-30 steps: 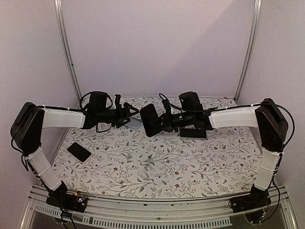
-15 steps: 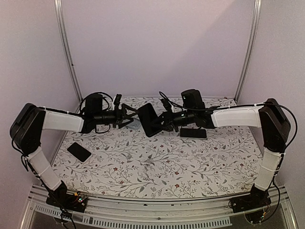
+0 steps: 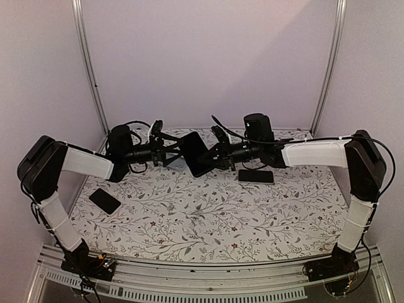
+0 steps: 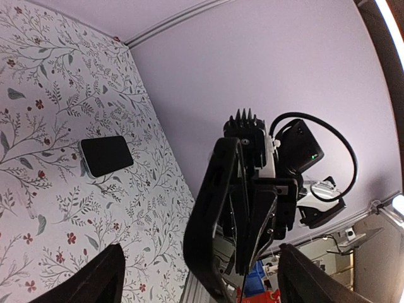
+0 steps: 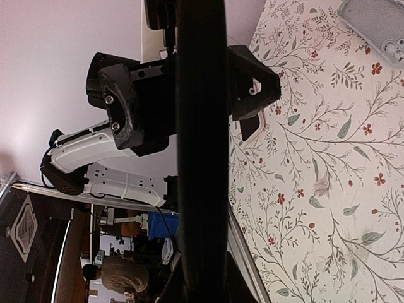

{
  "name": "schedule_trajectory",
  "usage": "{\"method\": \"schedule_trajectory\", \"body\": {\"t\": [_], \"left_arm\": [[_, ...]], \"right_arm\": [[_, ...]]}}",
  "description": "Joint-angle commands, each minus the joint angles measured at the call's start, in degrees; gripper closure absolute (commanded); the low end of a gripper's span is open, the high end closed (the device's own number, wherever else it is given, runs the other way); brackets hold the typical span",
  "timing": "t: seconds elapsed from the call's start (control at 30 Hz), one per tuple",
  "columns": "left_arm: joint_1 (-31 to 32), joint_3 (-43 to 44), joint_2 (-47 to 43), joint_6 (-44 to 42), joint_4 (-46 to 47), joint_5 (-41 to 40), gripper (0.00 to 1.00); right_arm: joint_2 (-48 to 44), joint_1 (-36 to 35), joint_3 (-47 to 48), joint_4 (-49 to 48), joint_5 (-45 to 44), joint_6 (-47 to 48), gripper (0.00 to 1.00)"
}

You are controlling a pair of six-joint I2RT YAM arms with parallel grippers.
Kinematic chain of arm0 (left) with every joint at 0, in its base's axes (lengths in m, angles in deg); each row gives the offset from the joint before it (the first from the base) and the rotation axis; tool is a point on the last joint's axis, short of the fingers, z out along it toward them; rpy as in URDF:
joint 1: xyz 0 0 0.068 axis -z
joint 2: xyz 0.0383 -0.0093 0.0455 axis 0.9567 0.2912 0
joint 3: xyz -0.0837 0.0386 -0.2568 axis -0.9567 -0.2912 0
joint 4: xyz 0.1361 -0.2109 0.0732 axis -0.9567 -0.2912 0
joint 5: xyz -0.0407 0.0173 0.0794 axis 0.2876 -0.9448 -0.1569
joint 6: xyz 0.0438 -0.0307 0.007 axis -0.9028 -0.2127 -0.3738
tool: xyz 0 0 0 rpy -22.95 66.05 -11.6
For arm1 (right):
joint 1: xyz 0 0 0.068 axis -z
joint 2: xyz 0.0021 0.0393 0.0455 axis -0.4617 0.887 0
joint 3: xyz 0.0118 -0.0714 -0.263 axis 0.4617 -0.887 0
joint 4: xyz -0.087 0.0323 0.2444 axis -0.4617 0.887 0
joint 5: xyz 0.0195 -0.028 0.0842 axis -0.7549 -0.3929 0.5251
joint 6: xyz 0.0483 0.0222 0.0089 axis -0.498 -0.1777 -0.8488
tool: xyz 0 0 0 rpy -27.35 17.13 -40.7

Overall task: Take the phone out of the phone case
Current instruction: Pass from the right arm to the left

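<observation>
The phone in its black phone case (image 3: 195, 153) hangs in the air over the back of the table, and my right gripper (image 3: 212, 154) is shut on its right end. In the right wrist view the phone case (image 5: 202, 158) is a dark bar seen edge-on, running up from the right gripper (image 5: 203, 281). My left gripper (image 3: 174, 151) is open, its jaws standing to either side of the case's left end. In the left wrist view the phone case (image 4: 211, 227) stands edge-on between the wide-apart fingers (image 4: 95, 281), touching neither.
A dark phone (image 3: 255, 176) lies flat below the right arm and another phone (image 3: 105, 201) lies near the left edge of the floral table (image 3: 208, 221). A grey empty case (image 5: 379, 22) lies on the table. Metal posts (image 3: 88, 69) frame the back corners.
The left gripper has moved up beside the phone case, its jaws now astride the case's end and slightly narrower. The right arm has carried the case a little left and up.
</observation>
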Motion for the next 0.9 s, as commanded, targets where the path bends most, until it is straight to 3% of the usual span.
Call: {"method": "schedule_trajectory", "body": {"t": [0.0,0.23,0.43,0.87], "left_arm": [[-0.11,-0.73,1.72,6.40,9.73,2.75,0.17],[2.27,1.56,4.16,12.39,15.88,3.22,0.31],[3.64,3.48,5.54,14.74,17.60,3.32,0.49],[4.65,5.25,4.79,10.48,8.65,3.02,0.80]], "right_arm": [[-1.07,0.72,1.92,-7.95,5.54,-2.94,1.00],[0.39,0.93,2.19,-8.21,8.94,-3.18,1.00],[0.59,1.36,1.74,-7.76,9.81,-2.54,1.00],[0.76,1.86,3.19,-0.11,9.14,2.82,1.00]]}}
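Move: The black phone stands edge-on in the right gripper. Its middle is about 6 cm to the right of the open left gripper and some 2 cm nearer the bases, at much the same height. From the right gripper, the left fingers are about 11 cm left and 5 cm farther out, and the phone's middle is 5 cm left and 3 cm out. Some 20 cm below the left hand, the clear case lies 10 cm ahead and 4 cm left; a second phone lies 5 cm ahead and 30 cm right. The left hand reaches about 3 cm right onto the phone's near-left end, rising some 2 cm and drawing back a little, while its wrist rolls and turns slightly clockwise and its wide-open fingers close most of the way from either side of the slab. The right hand keeps its shut grip on the phone and presents it, drawing back and up by about 1 cm each and turning some 5 degrees counter-clockwise before it all but stops. ##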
